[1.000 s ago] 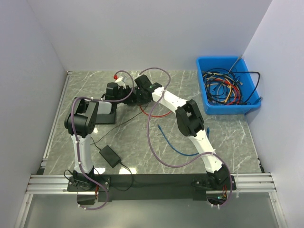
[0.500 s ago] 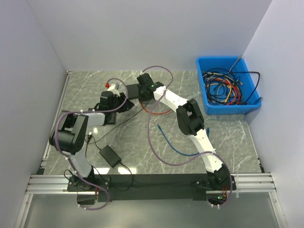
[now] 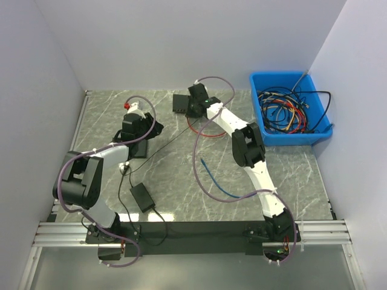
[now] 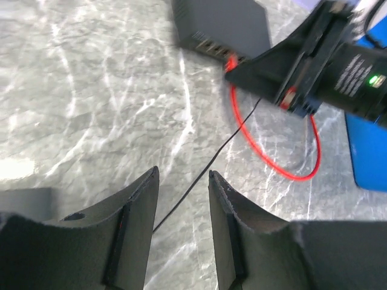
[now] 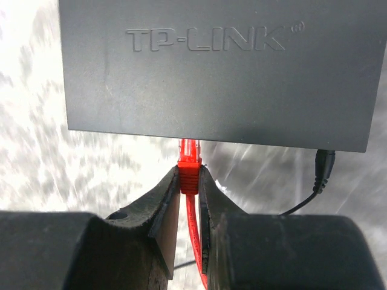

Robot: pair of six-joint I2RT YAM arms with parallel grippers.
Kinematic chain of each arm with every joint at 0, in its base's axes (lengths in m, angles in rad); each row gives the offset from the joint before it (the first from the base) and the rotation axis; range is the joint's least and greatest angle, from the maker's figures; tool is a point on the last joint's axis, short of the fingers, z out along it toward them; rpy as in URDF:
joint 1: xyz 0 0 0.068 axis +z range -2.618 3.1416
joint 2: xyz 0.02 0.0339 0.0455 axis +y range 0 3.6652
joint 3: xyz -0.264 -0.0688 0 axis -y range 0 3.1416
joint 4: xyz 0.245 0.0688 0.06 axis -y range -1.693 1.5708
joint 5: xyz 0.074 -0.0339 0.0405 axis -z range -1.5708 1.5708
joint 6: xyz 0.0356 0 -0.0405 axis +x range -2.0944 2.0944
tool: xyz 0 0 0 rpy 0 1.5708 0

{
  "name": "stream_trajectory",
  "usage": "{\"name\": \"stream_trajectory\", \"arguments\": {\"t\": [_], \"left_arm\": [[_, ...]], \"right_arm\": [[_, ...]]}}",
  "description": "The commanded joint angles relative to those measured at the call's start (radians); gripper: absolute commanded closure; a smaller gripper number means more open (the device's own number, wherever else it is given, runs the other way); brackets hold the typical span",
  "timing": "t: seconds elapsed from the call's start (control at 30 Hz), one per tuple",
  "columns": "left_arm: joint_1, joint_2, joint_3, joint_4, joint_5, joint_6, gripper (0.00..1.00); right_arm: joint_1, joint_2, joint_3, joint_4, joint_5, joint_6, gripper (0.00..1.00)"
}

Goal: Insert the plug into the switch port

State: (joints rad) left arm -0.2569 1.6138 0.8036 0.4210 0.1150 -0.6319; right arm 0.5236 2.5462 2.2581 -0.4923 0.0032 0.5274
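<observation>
The dark grey TP-LINK switch (image 5: 224, 66) lies flat at the back of the table (image 3: 179, 101). My right gripper (image 5: 189, 181) is shut on the red plug (image 5: 189, 164), whose tip sits in a port under the switch's near edge. In the top view the right gripper (image 3: 189, 107) touches the switch's right side. The plug's red cable (image 3: 202, 132) loops in front of it. My left gripper (image 4: 181, 181) is open and empty above bare table, well short of the switch (image 4: 221, 24). In the top view the left gripper (image 3: 155, 128) is to the left of the switch and nearer.
A blue bin (image 3: 260, 121) of tangled cables stands at the back right. A thin black power lead (image 4: 205, 154) runs from the switch to a black adapter (image 3: 140, 197) near the front. A blue cable (image 3: 214, 178) lies mid-table. A black box (image 3: 138, 149) sits by the left arm.
The right gripper, with the plug and the switch, has moved toward the back right. The left arm has drawn back to the left, away from the switch.
</observation>
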Motion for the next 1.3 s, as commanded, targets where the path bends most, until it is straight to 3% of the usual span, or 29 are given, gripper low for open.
{"name": "stream_trajectory", "arguments": {"t": [0.0, 0.17, 0.27, 0.43, 0.6, 0.7, 0.87, 1.1, 1.27], "left_arm": [[0.001, -0.072, 0.003, -0.043, -0.055, -0.009, 0.55], [0.002, -0.101, 0.009, -0.088, -0.094, -0.006, 0.55], [0.002, -0.117, 0.014, -0.113, -0.094, -0.008, 0.55], [0.002, -0.147, 0.020, -0.154, -0.100, -0.011, 0.54], [0.002, -0.189, 0.020, -0.194, -0.112, -0.011, 0.54], [0.002, -0.210, 0.034, -0.251, -0.168, -0.008, 0.52], [0.051, -0.204, 0.051, -0.312, -0.212, -0.017, 0.38], [0.234, -0.201, 0.017, -0.350, -0.181, -0.095, 0.34], [0.359, -0.178, 0.032, -0.444, -0.206, -0.133, 0.29]], "right_arm": [[-0.051, 0.019, 0.084, 0.101, 0.011, 0.031, 0.86], [-0.092, 0.029, 0.104, 0.136, 0.000, 0.039, 0.84], [-0.105, 0.034, 0.112, 0.136, -0.028, 0.039, 0.77], [-0.117, 0.029, 0.092, 0.129, -0.037, 0.045, 0.50], [-0.125, 0.011, 0.067, 0.121, -0.052, 0.031, 0.37], [-0.119, -0.032, 0.023, 0.139, -0.121, 0.011, 0.36], [-0.062, -0.174, -0.143, 0.207, -0.138, -0.084, 0.29], [0.038, -0.464, -0.397, 0.302, -0.126, -0.067, 0.26], [0.143, -0.485, -0.511, 0.325, -0.236, -0.018, 0.26]]}}
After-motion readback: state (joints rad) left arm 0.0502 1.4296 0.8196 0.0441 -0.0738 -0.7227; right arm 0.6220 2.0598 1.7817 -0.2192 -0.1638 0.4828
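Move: My right fingers already pinch the red plug sitting in the switch port. The switch's middle is about 6 cm ahead and 1 cm to the right, roughly level. Its black power plug is some 7 cm to the right and 1 cm ahead, while the red cable loop lies about 10 cm right and 5 cm back. From my empty left hand the switch is about 14 cm ahead, 16 cm right and 9 cm below; the other black box lies some 12 cm left, 8 cm back and 9 cm below. Still gripping the plug, I push plug and switch forward and right, some 5 cm each way, with my right hand. I then open wide to let go and pull back, up and left, ending about 20 cm from where I released. My left hand first rises and draws back slightly, then swings some 15 cm left past the other black box, turning about 30 degrees counter-clockwise and opening further. ##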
